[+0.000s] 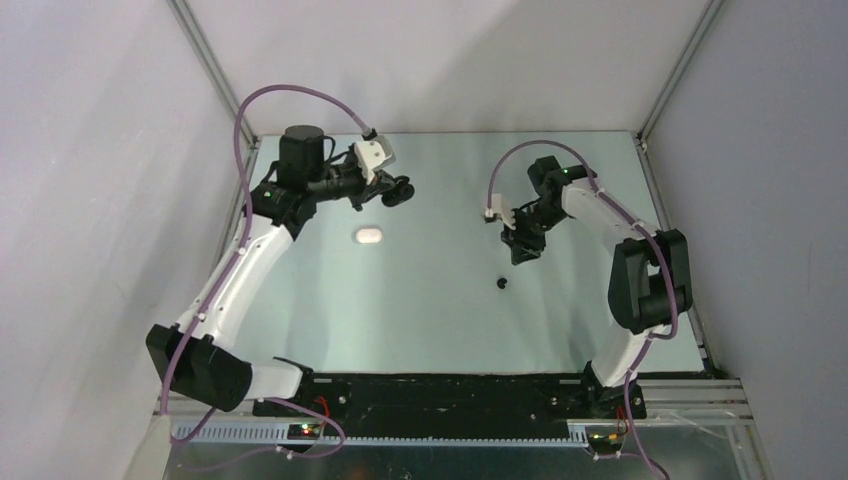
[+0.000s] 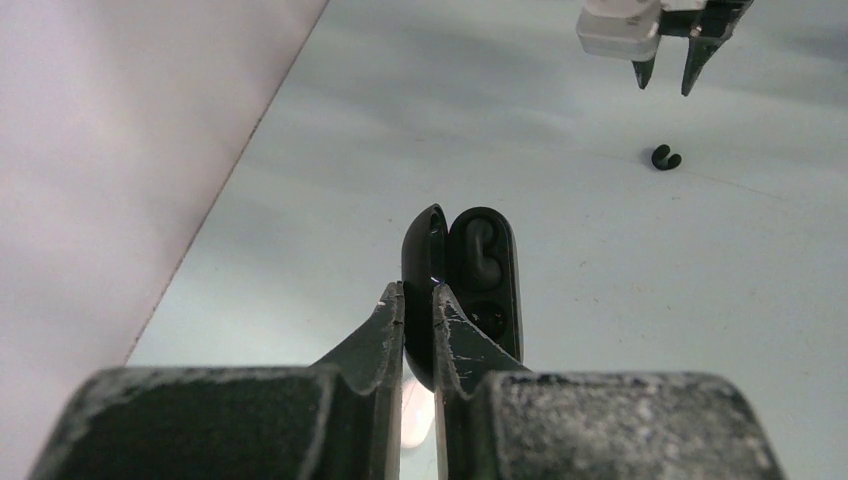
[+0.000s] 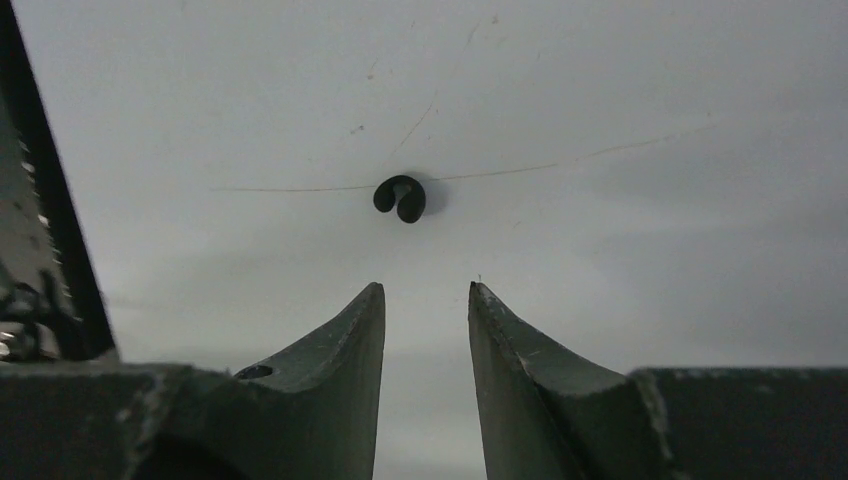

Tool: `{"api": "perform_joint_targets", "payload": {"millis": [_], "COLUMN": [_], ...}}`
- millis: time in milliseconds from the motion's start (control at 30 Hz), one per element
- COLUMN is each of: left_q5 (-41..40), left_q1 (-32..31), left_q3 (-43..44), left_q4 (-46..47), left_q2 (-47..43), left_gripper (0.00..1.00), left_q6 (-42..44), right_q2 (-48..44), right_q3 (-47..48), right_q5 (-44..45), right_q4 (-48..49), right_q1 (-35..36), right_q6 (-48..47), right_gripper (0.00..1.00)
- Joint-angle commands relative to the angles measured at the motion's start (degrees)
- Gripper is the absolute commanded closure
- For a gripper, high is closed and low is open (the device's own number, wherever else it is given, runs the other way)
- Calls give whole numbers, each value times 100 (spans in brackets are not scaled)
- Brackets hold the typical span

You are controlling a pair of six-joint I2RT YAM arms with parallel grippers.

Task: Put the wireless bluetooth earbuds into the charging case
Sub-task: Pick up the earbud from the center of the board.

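My left gripper [image 2: 418, 288] is shut on the lid of an open black charging case [image 2: 478, 275] and holds it above the table; one black earbud sits in its upper socket. In the top view the case [image 1: 397, 190] is at the back left. A loose black earbud [image 1: 502, 283] lies on the table right of centre; it also shows in the left wrist view [image 2: 666, 157] and the right wrist view [image 3: 400, 198]. My right gripper [image 3: 426, 290] is open and empty, a little short of that earbud; in the top view it [image 1: 522, 250] hangs above and behind the bud.
A closed white pill-shaped case [image 1: 368, 236] lies on the table left of centre, below my left gripper. White walls stand at the left, back and right. No white earbuds are in view.
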Motion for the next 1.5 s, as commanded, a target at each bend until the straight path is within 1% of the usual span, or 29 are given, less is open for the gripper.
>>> {"api": "perform_joint_targets", "payload": {"millis": [0, 133, 333, 467, 633, 967, 1267, 1467], "left_q5": [-142, -198, -322, -359, -402, -347, -320, -324], "left_q1": [-16, -15, -8, -2, 8, 20, 18, 14], "left_q3": [-63, -175, -310, -364, -422, -498, -507, -518], "left_q4": [-20, -32, -30, -32, -41, -36, -34, -41], "left_q2": [-249, -303, -431, -514, -547, -516, -508, -520], "left_gripper": [100, 100, 100, 100, 100, 100, 100, 100], "left_q6": [-16, -108, -272, -347, -367, -360, -368, -376], "right_q2": [194, 524, 1119, 1397, 1519, 1565, 1635, 1700], "right_q3": [72, 215, 709, 899, 983, 877, 860, 832], "right_q5": [580, 838, 990, 1026, 1094, 1040, 1025, 1096], "right_q4": [-29, -60, -261, -303, -445, -729, -655, -489], "right_q1": [327, 619, 977, 1055, 1088, 1105, 1150, 1195], "right_q6": [-1261, -1980, -2263, -2359, -2504, -2511, -2387, -2299], "right_gripper": [60, 61, 61, 61, 61, 60, 60, 62]}}
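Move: The black earbud lies below the right hand, some 9 cm down, about 4 cm to its left and 3 cm nearer the base, with nothing else close by. The closed white case, the nearest thing still on the board, is roughly 29 cm to the right hand's left and 7 cm farther out. From the left hand, holding the open black case, the earbud is about 19 cm to the right, 7 cm back and 30 cm below. Lower the open right gripper about 7 cm towards the black earbud, quickly at first and then easing off, while bringing it some 3.5 cm left. Turn the wrist about 30 degrees counter-clockwise on the way and point the fingers more steeply down; keep the gap as it is. Let the left hand keep its grip on the black case, sinking and drawing back and left a couple of centimetres, then hold it still. ##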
